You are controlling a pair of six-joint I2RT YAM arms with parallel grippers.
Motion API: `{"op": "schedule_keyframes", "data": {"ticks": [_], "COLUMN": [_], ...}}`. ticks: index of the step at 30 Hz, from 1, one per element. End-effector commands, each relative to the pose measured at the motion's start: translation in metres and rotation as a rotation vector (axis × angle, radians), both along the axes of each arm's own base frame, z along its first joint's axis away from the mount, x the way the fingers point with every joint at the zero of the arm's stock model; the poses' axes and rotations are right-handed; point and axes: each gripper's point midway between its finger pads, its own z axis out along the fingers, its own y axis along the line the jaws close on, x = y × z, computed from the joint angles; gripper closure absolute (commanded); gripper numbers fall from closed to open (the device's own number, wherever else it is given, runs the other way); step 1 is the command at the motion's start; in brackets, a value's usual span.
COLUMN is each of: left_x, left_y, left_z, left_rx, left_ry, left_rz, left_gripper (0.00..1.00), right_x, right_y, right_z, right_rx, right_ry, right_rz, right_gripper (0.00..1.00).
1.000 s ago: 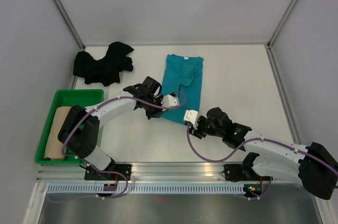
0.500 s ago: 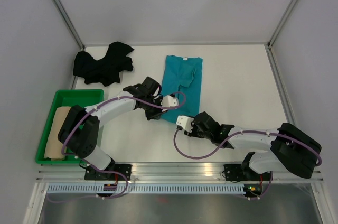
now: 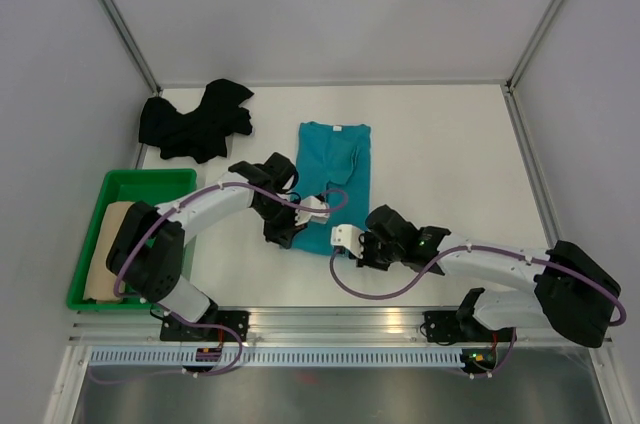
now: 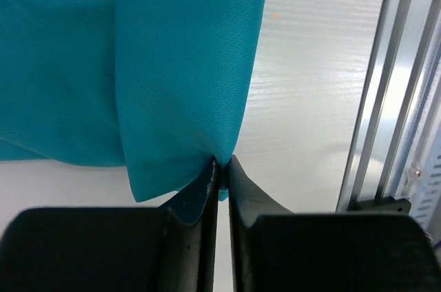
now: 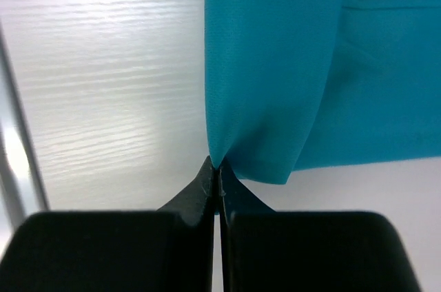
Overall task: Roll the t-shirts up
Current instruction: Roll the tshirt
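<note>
The teal t-shirt (image 3: 335, 159) lies folded into a long strip in the middle of the table. My left gripper (image 3: 299, 235) is shut on its near left hem corner; in the left wrist view (image 4: 222, 162) the cloth (image 4: 186, 65) is pinched between the tips. My right gripper (image 3: 358, 248) is shut on the near right hem corner, and the right wrist view (image 5: 217, 166) shows the cloth (image 5: 275, 58) pinched the same way. The black t-shirt (image 3: 195, 119) lies crumpled at the far left. The beige-tan t-shirt (image 3: 108, 249) lies rolled in the tray.
A green plastic tray (image 3: 150, 176) stands at the near left. An aluminium rail (image 3: 340, 324) runs along the near table edge and shows at the side of the left wrist view (image 4: 400, 85). Grey walls enclose the table on three sides.
Both grippers have moved left and toward the near edge. The teal shirt has slid with them, left and nearer. The right gripper has come onto the near right hem corner.
</note>
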Motion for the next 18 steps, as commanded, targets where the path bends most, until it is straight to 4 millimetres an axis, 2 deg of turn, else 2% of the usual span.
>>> {"op": "schedule_keyframes", "data": {"ticks": [1, 2, 4, 5, 7, 10, 12, 13, 14, 17, 18], "left_x": [-0.013, -0.007, 0.005, 0.013, 0.013, 0.004, 0.001, 0.000, -0.001, 0.001, 0.009], "left_y": [0.005, 0.003, 0.001, -0.004, -0.006, -0.005, -0.004, -0.004, -0.003, -0.004, -0.005], "left_z": [0.010, 0.011, 0.013, 0.014, 0.015, 0.016, 0.018, 0.018, 0.016, 0.007, 0.004], "left_rx": [-0.034, -0.047, -0.073, -0.110, -0.139, -0.166, -0.172, -0.174, -0.170, -0.161, -0.153], "left_ry": [0.039, 0.029, 0.019, 0.001, 0.016, 0.021, 0.013, 0.012, 0.016, -0.018, -0.058], "left_rz": [-0.068, -0.052, 0.012, 0.040, 0.074, 0.077, 0.093, 0.099, 0.109, 0.132, 0.150], "left_gripper": [0.86, 0.77, 0.64, 0.54, 0.47, 0.41, 0.31, 0.18, 0.14, 0.14, 0.15], "right_x": [-0.029, -0.020, -0.019, -0.008, -0.002, 0.007, 0.013, 0.017, 0.018, 0.020, 0.021], "right_y": [0.018, 0.016, 0.019, 0.017, 0.018, 0.020, 0.018, 0.016, 0.016, 0.014, 0.014], "right_z": [0.021, 0.023, 0.021, 0.024, 0.020, 0.025, 0.028, 0.030, 0.031, 0.033, 0.033], "right_rx": [0.099, 0.119, 0.157, 0.174, 0.184, 0.220, 0.247, 0.261, 0.268, 0.282, 0.282], "right_ry": [0.150, 0.171, 0.248, 0.259, 0.299, 0.316, 0.329, 0.326, 0.328, 0.333, 0.338], "right_rz": [0.155, 0.131, 0.136, 0.103, 0.074, 0.052, 0.027, 0.017, 0.011, 0.005, 0.002], "right_gripper": [1.00, 1.00, 1.00, 1.00, 1.00, 1.00, 1.00, 1.00, 1.00, 1.00, 1.00]}}
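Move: The left gripper holds the near-left corner of the teal shirt's folded hem strip, whose middle lies about 9 cm to its right and 2 cm ahead, roughly 1 cm lower. From the right gripper, pinching the near-right corner, the strip's middle is about 9 cm left and 4 cm ahead. Beyond it, the shirt body is centred some 17 cm ahead and 11 cm right of the left hand, 20 cm ahead and 8 cm left of the right hand. Open the left gripper wide to let go of the strip's near-left corner, keeping the hand almost in place and turning it a little counter-clockwise. Keep the right gripper shut on its corner: finish the pull with about 1 cm back, then carry it some 3 cm forward towards the shirt body and slightly up, tilting the wrist about 20 degrees so the fingers point more steeply down. ##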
